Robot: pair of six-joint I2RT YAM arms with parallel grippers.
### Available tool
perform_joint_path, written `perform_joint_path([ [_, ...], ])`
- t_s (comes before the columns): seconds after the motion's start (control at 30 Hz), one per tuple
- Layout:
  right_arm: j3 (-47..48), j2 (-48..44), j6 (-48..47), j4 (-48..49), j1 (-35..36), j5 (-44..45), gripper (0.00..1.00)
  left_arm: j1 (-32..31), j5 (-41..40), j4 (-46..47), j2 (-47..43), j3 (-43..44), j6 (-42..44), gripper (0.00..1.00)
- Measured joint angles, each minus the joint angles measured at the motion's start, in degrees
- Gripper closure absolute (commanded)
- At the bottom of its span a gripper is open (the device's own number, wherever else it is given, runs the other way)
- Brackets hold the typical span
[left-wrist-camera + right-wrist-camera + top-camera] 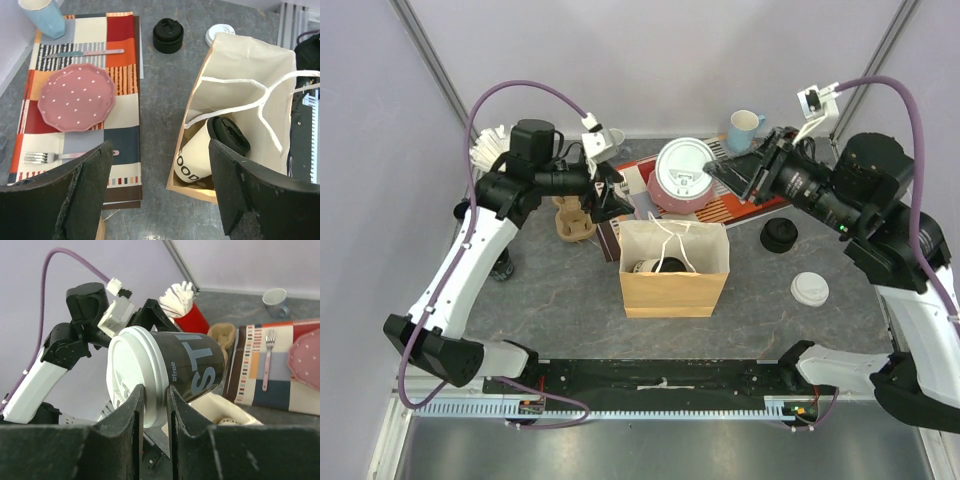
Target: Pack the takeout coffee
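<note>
The black cup with white lid [195, 365] is held nearly upright in my right gripper [155, 395], which is shut on the lid's rim. In the top view this cup [683, 175] hangs above the placemat, just behind the brown paper bag [675, 285], with my right gripper [720, 173] beside it. The cream-white cup with black lid [200, 152] lies tilted inside the open bag [240, 65]; it also shows in the top view [655, 265]. My left gripper [160, 160] is open and empty, hovering at the bag's left side [610, 197].
A striped placemat [120, 50] holds a pink plate [75, 97], fork [45, 157] and knife. A blue mug [745, 128], white mug [612, 140], red cup of white items [187, 312], cardboard carrier [572, 222], loose black lid [780, 235] and white lid [810, 288] stand around.
</note>
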Motion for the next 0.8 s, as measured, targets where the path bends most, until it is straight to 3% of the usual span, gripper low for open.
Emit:
perform_joint_path([
  [0.4, -12.4, -11.5, 9.3, -7.9, -0.4, 7.6, 0.98, -7.5, -1.2, -4.3, 6.7, 2.4, 8.6, 0.14],
  [0.53, -18.6, -13.7, 11.6, -8.3, -0.4, 7.8, 0.98, -9.5, -2.4, -3.3, 7.2, 0.4, 9.1, 0.19],
  [0.73, -26.8, -15.0, 14.4, -7.7, -0.4, 7.3, 0.99, -10.6, -3.7, -1.7, 8.2, -0.6, 8.9, 0.48],
  [0.8, -28.5, -15.1, 15.0, -7.6, -0.4, 7.2, 0.99, -10.8, -4.4, -0.9, 8.5, -0.9, 8.5, 0.67],
])
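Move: Below and to the right of the left hand is the bag handle, about 7 cm right, 2 cm back and 8 cm down; the cup holder stands some 12 cm ahead and 13 cm left of that hand on the table. The right hand holds a cup high; the bag mouth lies roughly 18 cm below, 4 cm back and 4 cm left. The packed cup lies 30 cm below it, 3 cm back and 4 cm left; the black lids are 8 cm ahead, 24 cm right, 33 cm below. Lowering the dark cup about 15 cm towards the bag mouth, the right hand keeps its grip, drifts some 4 cm right and tips about 25 degrees downward. The left hand goes down and right, about 6 cm each way, to the bag handle, turning slightly clockwise; its open fingers begin to close around the white loop only near the end. ##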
